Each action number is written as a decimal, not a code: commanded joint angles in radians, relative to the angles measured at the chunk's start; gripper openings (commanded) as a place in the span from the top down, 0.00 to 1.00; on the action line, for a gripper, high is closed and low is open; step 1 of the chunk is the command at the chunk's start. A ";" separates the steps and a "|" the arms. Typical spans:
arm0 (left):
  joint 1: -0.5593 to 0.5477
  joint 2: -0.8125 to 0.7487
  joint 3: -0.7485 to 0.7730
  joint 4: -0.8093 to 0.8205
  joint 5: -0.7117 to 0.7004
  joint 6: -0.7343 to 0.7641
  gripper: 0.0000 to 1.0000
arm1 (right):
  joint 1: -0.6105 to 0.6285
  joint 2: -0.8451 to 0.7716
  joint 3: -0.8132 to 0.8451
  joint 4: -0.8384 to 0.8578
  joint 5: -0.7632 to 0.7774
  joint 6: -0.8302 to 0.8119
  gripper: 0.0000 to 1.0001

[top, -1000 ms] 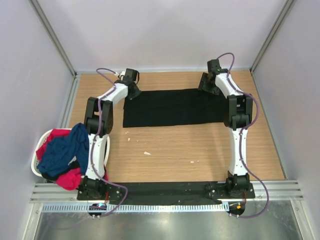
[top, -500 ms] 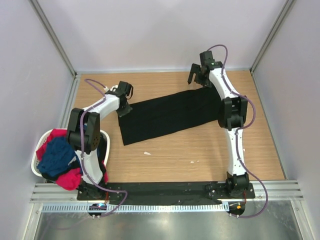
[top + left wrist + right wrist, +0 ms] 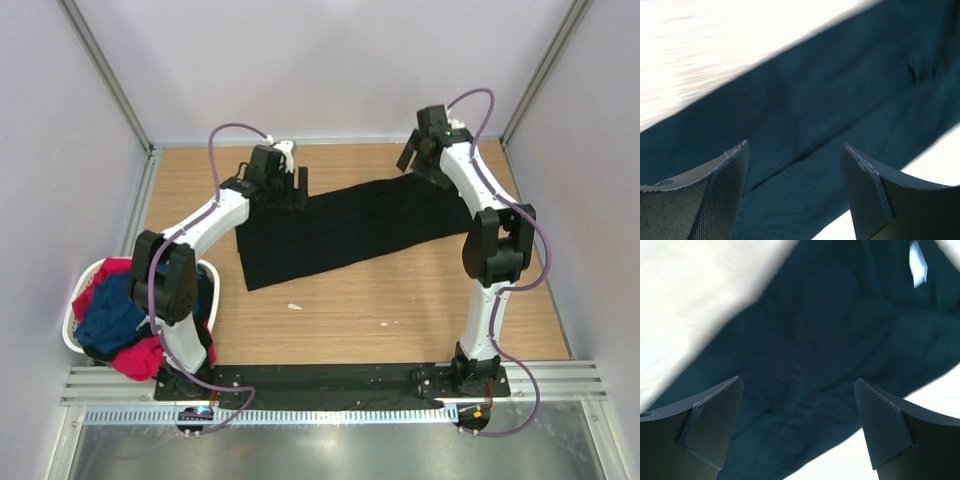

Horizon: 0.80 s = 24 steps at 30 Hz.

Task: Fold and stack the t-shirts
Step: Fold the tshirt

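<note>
A large black t-shirt [image 3: 340,225] lies folded into a long strip, slanting across the far half of the table. My left gripper [image 3: 290,192] hovers over its far left end, open with nothing between the fingers. In the left wrist view the open gripper [image 3: 795,150] shows dark cloth [image 3: 830,100] and some bare table beneath it. My right gripper [image 3: 412,160] is open above the strip's far right end. The right wrist view has the gripper [image 3: 797,382] over rumpled black cloth [image 3: 815,330] with a small light-blue mark [image 3: 917,257]. A navy t-shirt [image 3: 110,315] and a red-pink one [image 3: 135,358] sit in the basket.
A white laundry basket [image 3: 72,322] stands at the near left, beside the left arm's base. Small white scraps [image 3: 294,306] lie on the wooden table [image 3: 400,300] in front of the black shirt. Grey walls close in the table on three sides.
The left gripper dragged the shirt's left end nearer, slanting the strip, then opened and rose. The right gripper opened wider and shifted slightly.
</note>
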 commanded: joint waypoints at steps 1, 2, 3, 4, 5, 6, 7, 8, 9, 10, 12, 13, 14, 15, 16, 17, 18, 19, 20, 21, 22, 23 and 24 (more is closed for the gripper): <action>-0.006 0.075 -0.007 0.060 0.147 0.120 0.25 | -0.003 0.010 -0.157 0.061 0.067 0.118 0.00; -0.005 0.089 -0.007 0.060 0.141 0.118 0.25 | -0.005 0.013 -0.174 0.099 0.072 0.127 0.00; -0.005 0.100 -0.010 0.059 0.135 0.112 0.25 | -0.008 0.022 -0.189 0.112 0.070 0.136 0.00; -0.006 0.124 -0.011 0.060 0.126 0.103 0.25 | -0.006 0.048 -0.187 0.119 0.067 0.138 0.00; -0.011 0.132 -0.014 0.057 0.114 0.092 0.25 | -0.006 0.068 -0.179 0.129 0.058 0.136 0.00; -0.012 0.143 -0.020 0.057 0.104 0.083 0.25 | -0.006 0.087 -0.150 0.127 0.050 0.135 0.00; -0.017 0.161 -0.034 0.056 0.101 0.078 0.25 | -0.006 0.128 -0.135 0.121 0.049 0.133 0.01; -0.034 0.169 -0.039 0.043 0.072 0.074 0.25 | -0.005 0.144 -0.124 0.123 0.046 0.135 0.00; -0.043 0.176 -0.042 0.030 0.054 0.072 0.25 | -0.006 0.157 -0.108 0.126 0.049 0.135 0.00; -0.052 0.181 -0.048 0.019 0.034 0.074 0.25 | -0.006 0.176 -0.101 0.129 0.055 0.132 0.00; -0.077 0.196 -0.062 -0.006 -0.018 0.060 0.25 | -0.006 0.216 -0.087 0.139 0.070 0.129 0.00; -0.083 0.202 -0.068 -0.009 -0.027 0.052 0.25 | -0.008 0.225 -0.081 0.144 0.070 0.122 0.00; -0.094 0.216 -0.083 -0.018 -0.038 0.026 0.25 | -0.008 0.248 -0.078 0.159 0.067 0.118 0.00; -0.098 0.222 -0.091 -0.024 -0.046 0.015 0.26 | -0.008 0.257 -0.075 0.166 0.066 0.113 0.00; -0.104 0.227 -0.099 -0.036 -0.078 0.003 0.27 | -0.008 0.265 -0.072 0.173 0.061 0.106 0.00; -0.118 0.235 -0.112 -0.043 -0.099 -0.014 0.27 | -0.008 0.285 -0.065 0.173 0.059 0.099 0.00; -0.127 0.238 -0.118 -0.049 -0.133 -0.020 0.27 | -0.008 0.292 -0.053 0.173 0.055 0.096 0.00; -0.135 0.242 -0.122 -0.073 -0.153 -0.027 0.28 | -0.008 0.300 -0.047 0.173 0.055 0.093 0.00; -0.150 0.250 -0.123 -0.088 -0.172 -0.037 0.28 | -0.009 0.305 -0.044 0.172 0.049 0.089 0.00; -0.158 0.252 -0.125 -0.101 -0.181 -0.038 0.29 | -0.008 0.306 -0.045 0.172 0.043 0.090 0.00; -0.176 0.250 -0.129 -0.119 -0.185 -0.046 0.29 | -0.006 0.303 -0.055 0.187 0.021 0.092 0.00; -0.187 0.242 -0.144 -0.127 -0.187 -0.052 0.30 | -0.005 0.299 -0.082 0.201 0.012 0.093 0.00; -0.201 0.233 -0.152 -0.132 -0.179 -0.067 0.31 | -0.003 0.291 -0.097 0.218 0.004 0.093 0.00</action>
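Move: Some 14 cm beneath the left hand's point lies the folded black t-shirt, a slanting strip whose middle is about 14 cm to that hand's right and 3 cm back; its near left corner sits roughly 11 cm left and 21 cm back, and a paper scrap about 26 cm straight back. From the right hand, the t-shirt's middle is about 16 cm left, 9 cm back and 16 cm down. Lowering onto the t-shirt with fingers open, both hands tip their fingers more steeply down. The left sinks about 13 cm and comes back some 5, its left side rolling up, until its tips press on the layers across a fold line. The right drops about 14 cm, first forward and then back, then slides some 4 cm forward, mostly low over the cloth, its tips ending on either side of a raised fold. ##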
